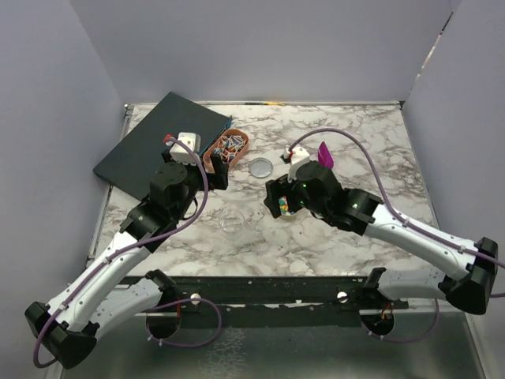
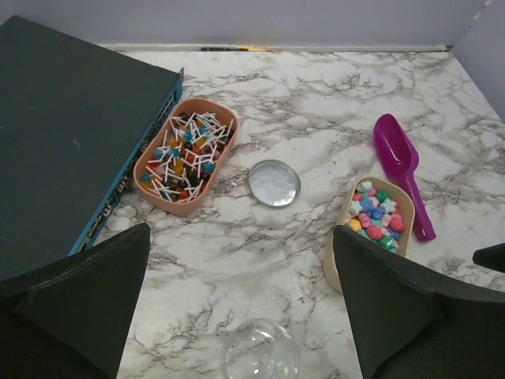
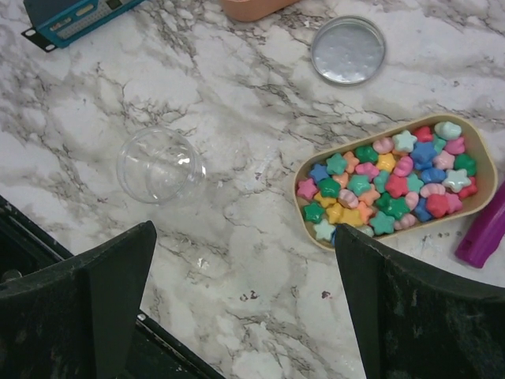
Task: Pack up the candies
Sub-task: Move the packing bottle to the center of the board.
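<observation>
Small wrapped candies point(image 2: 186, 154) in dark, orange and white fill an orange tray point(image 2: 143, 169) beside a dark box. Bright star and shell candies point(image 3: 394, 178) lie in a beige tray point(image 3: 371, 136). A clear empty jar point(image 3: 160, 164) stands between the arms, and its metal lid point(image 2: 274, 182) lies flat further back. My left gripper point(image 2: 241, 237) hangs open over bare marble just behind the jar point(image 2: 259, 351). The right gripper point(image 3: 245, 237) is open too, above the beige tray, with nothing between its fingers.
A purple scoop point(image 2: 401, 166) lies right of the beige tray. The dark flat box point(image 1: 162, 142) takes up the back left corner. Pale walls enclose the marble table point(image 1: 355, 126) on three sides. A black rail point(image 1: 268, 288) runs along the near edge.
</observation>
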Robot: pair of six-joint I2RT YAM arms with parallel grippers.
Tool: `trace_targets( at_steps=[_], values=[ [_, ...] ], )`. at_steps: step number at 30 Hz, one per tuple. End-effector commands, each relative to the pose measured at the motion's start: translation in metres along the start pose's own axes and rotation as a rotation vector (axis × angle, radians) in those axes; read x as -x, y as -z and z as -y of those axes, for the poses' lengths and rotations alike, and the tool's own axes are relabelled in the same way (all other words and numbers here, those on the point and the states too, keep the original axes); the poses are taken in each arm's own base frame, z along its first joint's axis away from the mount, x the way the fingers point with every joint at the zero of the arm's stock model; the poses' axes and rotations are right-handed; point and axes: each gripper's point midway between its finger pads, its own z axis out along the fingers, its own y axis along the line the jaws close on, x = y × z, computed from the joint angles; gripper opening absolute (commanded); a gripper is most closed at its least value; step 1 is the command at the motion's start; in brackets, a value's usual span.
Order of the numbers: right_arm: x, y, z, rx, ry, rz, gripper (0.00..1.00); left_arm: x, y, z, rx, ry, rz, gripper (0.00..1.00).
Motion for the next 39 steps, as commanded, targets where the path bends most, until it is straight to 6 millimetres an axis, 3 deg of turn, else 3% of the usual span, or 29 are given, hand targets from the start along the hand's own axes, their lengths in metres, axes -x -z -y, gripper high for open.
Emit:
trace_targets(
  at_steps=[1,5,10,14,24,31,39],
  values=[
    [-0.006,-0.012,-0.019,-0.012,0.064,-0.055,0.99,-0.002,0.004,-0.014,0.054,-0.028,0.005,0.99],
    [-0.015,-0.031,-0.047,0.048,0.065,-0.123,0.94,0.001,0.007,-0.02,0.086,-0.025,0.016,0.99],
    [-0.03,-0.06,-0.06,0.027,0.034,-0.206,0.87,0.007,0.013,-0.034,0.157,-0.021,0.043,0.99],
    [-0.044,-0.081,-0.065,0.01,0.029,-0.265,0.78,0.014,0.021,-0.044,0.2,-0.008,0.075,0.99],
    [-0.072,-0.117,-0.079,0.009,0.0,-0.363,0.62,0.014,0.022,-0.043,0.193,0.001,0.077,0.99],
    [-0.094,-0.136,-0.084,0.012,-0.017,-0.421,0.51,0.013,0.02,-0.041,0.188,0.003,0.073,0.99],
    [-0.115,-0.15,-0.077,-0.037,-0.002,-0.465,0.39,0.013,0.02,-0.04,0.18,0.003,0.072,0.99]
  ],
)
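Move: The open right hand has the packing bottle about 15 cm to its left, a centimetre back and roughly 20 cm below. The candy tray lies some 7 cm ahead of this hand, 4 cm to its right and 22 cm below; the round lid is 16 cm ahead, 6 cm left and 24 cm down. From the left hand, the bottle is about 6 cm back, 3 cm right and 26 cm below. The right hand sinks about 16 cm and swings some 12 cm left towards the packing bottle, the leftward travel coming mostly first and the end being nearly straight down, while its fingers tip some 25 degrees more steeply down and close from wide open to under half, ending with the bottle's near-right rim between the two fingertips. The left hand, still wide open, clears out about 4 cm to its left, turning some 10 degrees counter-clockwise. ##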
